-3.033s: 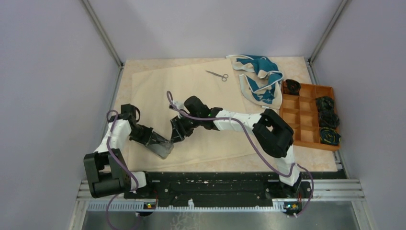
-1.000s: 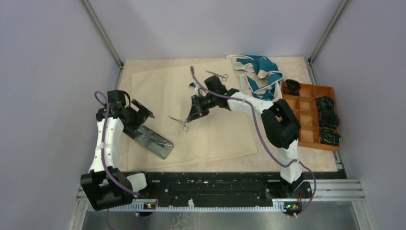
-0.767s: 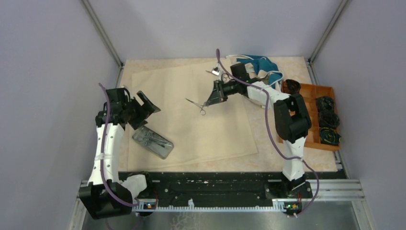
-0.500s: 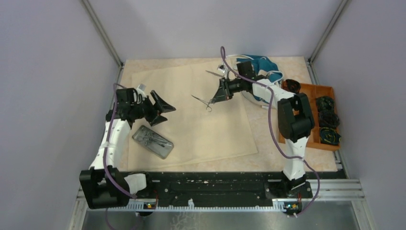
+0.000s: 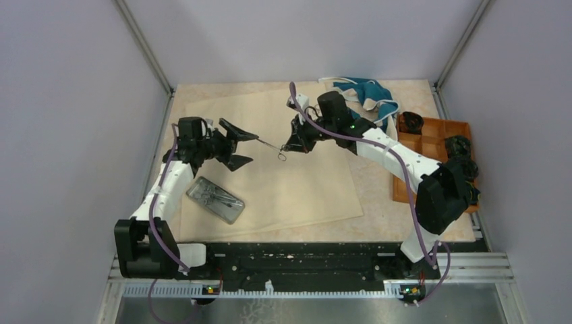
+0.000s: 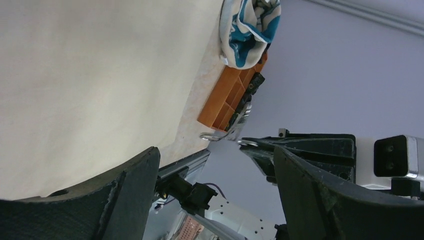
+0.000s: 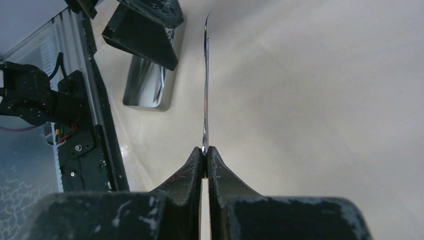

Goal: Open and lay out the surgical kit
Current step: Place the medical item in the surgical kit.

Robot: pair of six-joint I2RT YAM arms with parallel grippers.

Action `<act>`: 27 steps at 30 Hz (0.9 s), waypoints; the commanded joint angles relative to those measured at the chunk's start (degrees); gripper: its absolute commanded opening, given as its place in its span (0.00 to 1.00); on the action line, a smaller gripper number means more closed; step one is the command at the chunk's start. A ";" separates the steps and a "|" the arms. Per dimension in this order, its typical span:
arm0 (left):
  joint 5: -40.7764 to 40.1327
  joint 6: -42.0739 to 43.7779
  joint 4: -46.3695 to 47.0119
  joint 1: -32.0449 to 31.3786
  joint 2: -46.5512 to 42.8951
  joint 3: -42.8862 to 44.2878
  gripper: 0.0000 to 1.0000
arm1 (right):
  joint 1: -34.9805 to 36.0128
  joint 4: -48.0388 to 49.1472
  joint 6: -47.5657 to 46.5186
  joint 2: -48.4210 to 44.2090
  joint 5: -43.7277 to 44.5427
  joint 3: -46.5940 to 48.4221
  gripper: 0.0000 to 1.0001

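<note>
The beige cloth wrap (image 5: 297,189) lies spread flat on the table. The small steel tray (image 5: 214,200) sits on its left part with thin instruments inside, also seen in the right wrist view (image 7: 147,85). My right gripper (image 5: 295,143) (image 7: 205,152) is shut on thin silver ring-handled scissors (image 5: 272,147) (image 7: 205,75), held in the air above the wrap with the tip pointing left. My left gripper (image 5: 244,146) (image 6: 215,150) is open, its fingertips (image 7: 145,40) just short of that tip. In the left wrist view the scissors' rings (image 6: 214,135) show between the two fingers, farther off.
Teal-and-white fabric (image 5: 364,98) (image 6: 247,25) lies bunched at the back right. An orange-brown compartment tray (image 5: 432,158) (image 6: 227,100) holding dark coiled items stands at the right edge. The black rail with the arm bases (image 5: 297,260) runs along the near edge.
My left arm left the steel tray and swung up and right towards the centre. My right gripper brought the scissors up from beside the steel tray, to meet the open left gripper.
</note>
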 commanded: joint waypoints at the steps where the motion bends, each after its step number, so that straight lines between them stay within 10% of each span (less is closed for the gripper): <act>1: -4.93 0.47 5.81 -3.85 -2.33 2.84 0.85 | 3.12 3.85 4.67 -3.45 0.85 -3.23 0.00; 7: -11.14 1.43 3.08 -4.65 -8.64 -2.27 0.61 | 6.36 6.12 7.04 -5.84 3.60 -5.83 0.00; 16: -15.56 7.38 -6.86 -5.20 -8.94 0.87 0.81 | 7.80 4.89 7.93 -6.34 5.53 -4.04 0.00; 27: -15.02 7.39 -3.95 -5.61 -9.09 -0.53 0.60 | 10.57 6.36 9.43 -6.40 5.48 -3.48 0.00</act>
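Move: The medical item, a pair of scissors held by the right gripper near its rings, has its middle about 6 cm to the right of the left hand, level with it in reach and roughly 1 cm above. The metal kit tray lies some 14 cm back, 12 cm left and 17 cm below the left hand. For the right hand, the open left gripper waits about 10 cm to its left, level in reach and height. The scissors, still pinched by the right fingers, are carried about 6 cm back and 3 cm left, sinking slightly, blades first towards the mouth of the left gripper. The left hand dips right, then shifts back left and about 2 cm towards its base, rolling some 15 degrees so its left side rises; its fingers narrow, reopen, then narrow again to part open around the blade tip, with contact unclear. ##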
